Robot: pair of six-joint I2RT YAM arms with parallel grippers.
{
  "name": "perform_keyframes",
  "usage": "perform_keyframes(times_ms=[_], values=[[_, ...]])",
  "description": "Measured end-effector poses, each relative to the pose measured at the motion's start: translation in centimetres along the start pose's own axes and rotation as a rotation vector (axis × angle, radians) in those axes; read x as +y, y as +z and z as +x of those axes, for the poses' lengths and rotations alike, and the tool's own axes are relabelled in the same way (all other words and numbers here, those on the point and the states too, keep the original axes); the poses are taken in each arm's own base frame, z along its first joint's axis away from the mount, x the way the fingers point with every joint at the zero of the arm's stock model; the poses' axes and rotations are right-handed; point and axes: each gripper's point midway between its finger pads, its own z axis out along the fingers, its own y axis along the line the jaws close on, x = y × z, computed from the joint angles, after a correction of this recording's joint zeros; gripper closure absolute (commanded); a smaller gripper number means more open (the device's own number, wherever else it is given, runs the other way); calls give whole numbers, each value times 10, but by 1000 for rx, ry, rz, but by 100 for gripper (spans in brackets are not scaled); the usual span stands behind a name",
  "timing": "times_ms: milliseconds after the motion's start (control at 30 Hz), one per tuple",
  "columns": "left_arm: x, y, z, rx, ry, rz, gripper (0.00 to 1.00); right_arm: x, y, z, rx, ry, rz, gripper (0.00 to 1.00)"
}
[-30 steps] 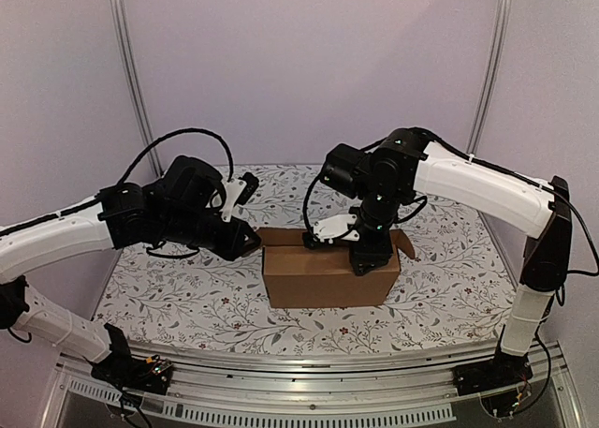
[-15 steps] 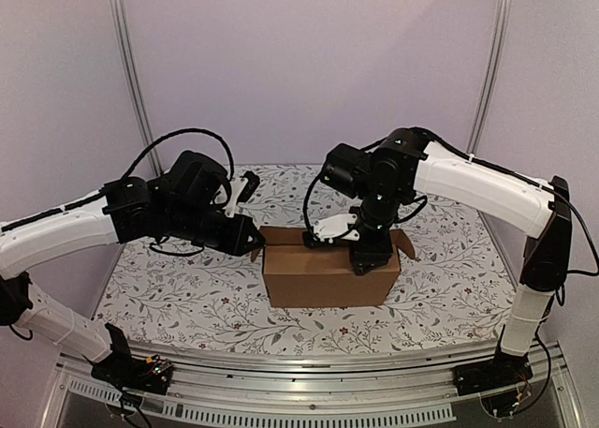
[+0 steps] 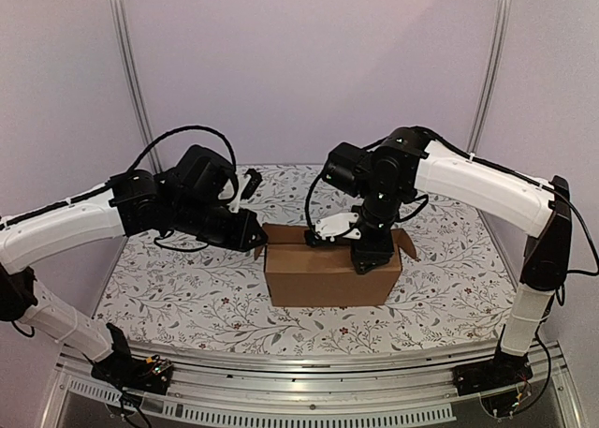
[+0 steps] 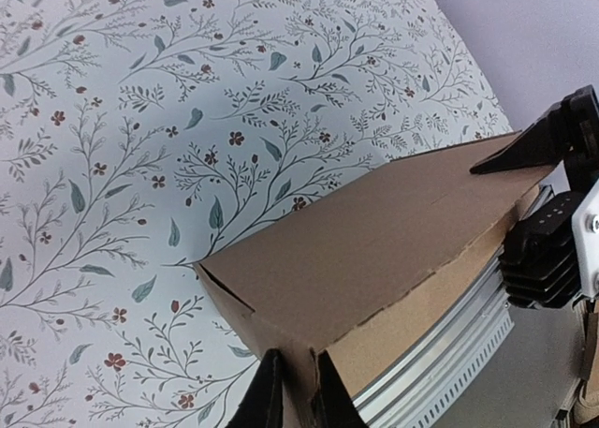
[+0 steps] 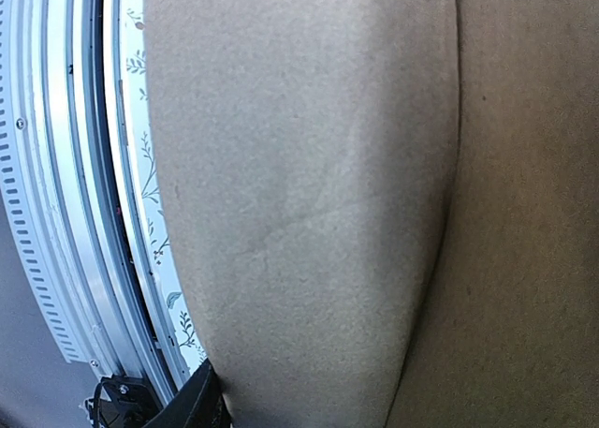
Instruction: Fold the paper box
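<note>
The paper box (image 3: 328,276) stands as a brown carton in the middle of the table, with a flap (image 3: 406,243) sticking up at its right end. My left gripper (image 3: 257,243) is at the box's upper left corner. In the left wrist view its jaws (image 4: 298,392) are shut on the cardboard corner edge (image 4: 299,367). My right gripper (image 3: 371,258) reaches down at the box's right part. In the right wrist view cardboard (image 5: 309,194) fills the picture. Only one black finger (image 5: 199,402) shows, against the wall's outer side, and the other is hidden.
A floral patterned cloth (image 3: 187,297) covers the table. A metal rail (image 3: 299,367) runs along the near edge. Upright poles (image 3: 131,72) stand at the back left and the back right (image 3: 489,72), against lilac walls.
My left arm has moved very slightly right, its gripper still at the box's left corner. The right arm has not moved. The box has shifted very slightly right.
</note>
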Motion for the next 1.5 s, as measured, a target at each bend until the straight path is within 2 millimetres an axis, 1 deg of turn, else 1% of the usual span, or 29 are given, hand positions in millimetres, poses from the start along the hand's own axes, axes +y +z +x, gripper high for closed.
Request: perform_keyframes(times_ms=[333,533,767,867,967,1233,1400,1500], values=[[0,0,0,30,-11,-16,90,-1,0,0,0,2,5,37],[-1,0,1,34,-19,-9,92,-6,2,-3,-10,14,31,30],[-1,0,2,37,-22,-12,92,-11,4,-4,-13,26,55,29],[0,0,2,35,-22,-15,92,-12,4,-5,-13,29,60,26],[0,0,1,31,-22,-18,93,-14,4,-6,-18,35,71,21],[1,2,1,23,-21,-16,93,-22,4,-11,-34,56,105,17],[0,3,0,20,-20,-14,94,-26,2,-12,-42,64,131,14],[0,3,0,18,-18,-12,94,-30,-3,-12,-53,72,160,14]])
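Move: The right hand reaches straight down over the near top edge of the paper box, half-open fingers to either side of that top part; the box's middle is about 8 cm to its left, 3 cm ahead and 7 cm below. The raised far panel runs some 6 cm ahead, centred 8 cm left; its right ear sticks out about 10 cm to the right and 2 cm ahead. The left hand already pinches the left ear; from it the box's middle is some 16 cm right, 2 cm ahead and 10 cm below. The right hand spreads its fingers from about half to nearly full opening and works about 3 cm forward and a little left, its fingertips swinging forward some 10 degrees and its near finger staying against the box's near top edge, carrying that end of the box away from the base. The left hand holds still at the far-left corner, keeping its pinch on the left ear as the box turns beside it. ##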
